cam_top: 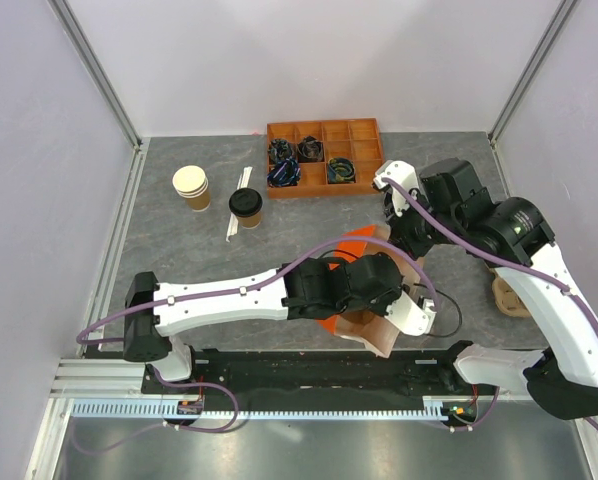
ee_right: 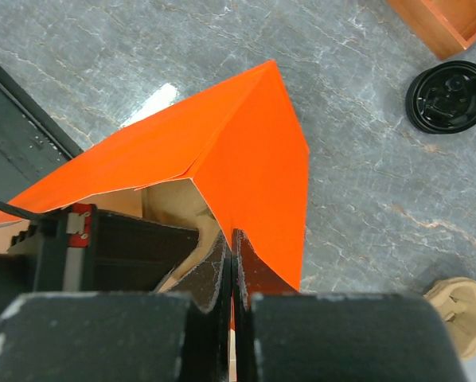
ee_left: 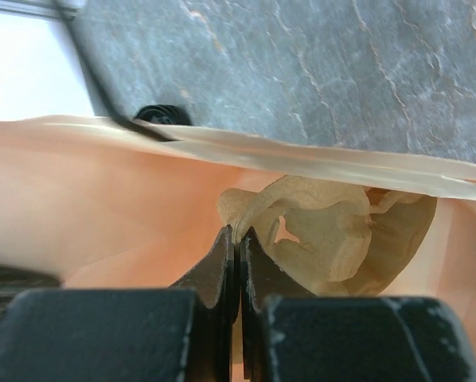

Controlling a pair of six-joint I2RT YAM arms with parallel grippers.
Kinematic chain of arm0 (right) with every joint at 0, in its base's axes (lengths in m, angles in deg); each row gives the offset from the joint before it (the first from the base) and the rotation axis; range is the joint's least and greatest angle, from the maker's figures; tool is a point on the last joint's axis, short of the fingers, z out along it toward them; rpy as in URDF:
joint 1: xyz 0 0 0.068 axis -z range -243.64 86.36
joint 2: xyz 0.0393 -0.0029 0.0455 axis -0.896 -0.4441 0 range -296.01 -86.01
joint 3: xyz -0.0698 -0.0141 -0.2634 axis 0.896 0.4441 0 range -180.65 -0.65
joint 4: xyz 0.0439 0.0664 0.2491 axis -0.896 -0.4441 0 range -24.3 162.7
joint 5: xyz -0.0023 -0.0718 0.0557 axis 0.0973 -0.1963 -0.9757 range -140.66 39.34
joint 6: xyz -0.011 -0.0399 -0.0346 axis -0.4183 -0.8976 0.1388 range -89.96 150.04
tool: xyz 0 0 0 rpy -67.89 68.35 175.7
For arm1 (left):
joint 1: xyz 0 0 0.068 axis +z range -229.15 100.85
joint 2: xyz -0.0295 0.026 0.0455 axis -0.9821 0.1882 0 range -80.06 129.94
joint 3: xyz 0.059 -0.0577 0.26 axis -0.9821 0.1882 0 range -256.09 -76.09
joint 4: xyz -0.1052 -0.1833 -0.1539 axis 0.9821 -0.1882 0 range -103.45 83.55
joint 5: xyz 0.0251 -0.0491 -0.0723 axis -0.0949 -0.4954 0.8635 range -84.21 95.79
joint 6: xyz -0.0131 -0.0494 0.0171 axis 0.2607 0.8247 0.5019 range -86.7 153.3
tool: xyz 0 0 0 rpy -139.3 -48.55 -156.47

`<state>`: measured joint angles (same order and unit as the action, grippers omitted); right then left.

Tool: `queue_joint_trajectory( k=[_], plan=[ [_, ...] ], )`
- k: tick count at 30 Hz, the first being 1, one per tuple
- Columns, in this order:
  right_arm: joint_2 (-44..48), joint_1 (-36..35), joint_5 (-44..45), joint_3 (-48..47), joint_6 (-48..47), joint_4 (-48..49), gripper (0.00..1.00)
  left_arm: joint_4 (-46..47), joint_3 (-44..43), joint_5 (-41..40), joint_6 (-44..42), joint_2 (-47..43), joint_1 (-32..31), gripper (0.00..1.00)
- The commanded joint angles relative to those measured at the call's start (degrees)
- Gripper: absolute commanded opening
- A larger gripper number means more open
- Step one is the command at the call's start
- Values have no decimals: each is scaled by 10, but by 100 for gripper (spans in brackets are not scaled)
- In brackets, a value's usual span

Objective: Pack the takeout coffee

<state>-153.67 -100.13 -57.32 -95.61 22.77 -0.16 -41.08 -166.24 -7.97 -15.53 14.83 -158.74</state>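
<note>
The takeout coffee (cam_top: 245, 207), a tan cup with a black lid, stands upright at the back left of the table, far from both grippers. An orange paper bag (cam_top: 357, 243) lies in the middle between the arms. My left gripper (cam_top: 375, 325) is at the bag's near open end, shut (ee_left: 238, 232) on a thin edge of a pulp cup carrier. The carrier (ee_left: 341, 239) sits inside the bag. My right gripper (cam_top: 387, 232) is shut (ee_right: 232, 236) on the bag's orange rim (ee_right: 254, 159) at the far side.
A stack of lidless cups (cam_top: 191, 187) and a white wrapped stick (cam_top: 237, 205) flank the coffee. An orange compartment tray (cam_top: 324, 155) stands at the back. A loose black lid (ee_right: 449, 95) lies near it. Another pulp carrier (cam_top: 507, 297) rests at the right.
</note>
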Motion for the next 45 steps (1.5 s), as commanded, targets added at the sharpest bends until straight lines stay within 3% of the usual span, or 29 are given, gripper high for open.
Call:
queue_joint_trajectory(
  k=[1, 12, 26, 30, 32, 33, 36, 41, 45],
  plan=[
    [0, -9, 33, -13, 4, 26, 0, -5, -22, -15, 6, -27, -5, 2],
    [9, -17, 38, -17, 7, 32, 0, -107, -15, 48, 92, -9, -2, 2],
    [6, -21, 9, -19, 10, 32, 0, -99, 59, 86, 130, 12, 15, 4],
    [5, -21, 2, -15, 9, 29, 0, -82, 64, 80, 128, 14, 21, 20],
    [4, -22, 1, -14, 9, 28, 0, -76, 60, 75, 125, 13, 22, 36],
    [5, -21, 0, -12, 7, 27, 0, -74, 56, 74, 124, 11, 22, 49],
    [4, -21, 0, -8, 6, 27, 0, -73, 38, 73, 116, 8, 22, 59],
    [1, -21, 2, -1, 6, 27, 0, -76, 13, 63, 103, 7, 22, 68],
    [-3, -21, 7, 1, 5, 25, 0, -82, -6, 58, 103, 6, 22, 82]
  ],
)
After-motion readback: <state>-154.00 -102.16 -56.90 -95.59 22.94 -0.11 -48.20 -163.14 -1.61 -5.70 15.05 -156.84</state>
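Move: Inside the orange bag, the left hand already pinches the cup holder by its edge; the holder's middle lies about 4 cm back and 7 cm below. The bag's bottom is some 18 cm below and 4 cm to the left, level fore and aft. The rim corner in the right hand's fingers is roughly 6 cm ahead, 3 cm right and 6 cm higher; the black lid, 22 cm ahead, 4 cm right, 23 cm down. From the right hand, the bag's bottom is about 6 cm back, 7 cm left and 24 cm below. Lowering the pinched cup holder deeper into the bag, the left hand sinks about 5 cm while easing some 3 cm left and a little back, its fingers tipping about 15 degrees steeper. It then stops and opens wide, letting go of the holder's edge. The right hand stays nearly still, keeping its pinch on the bag's rim. ##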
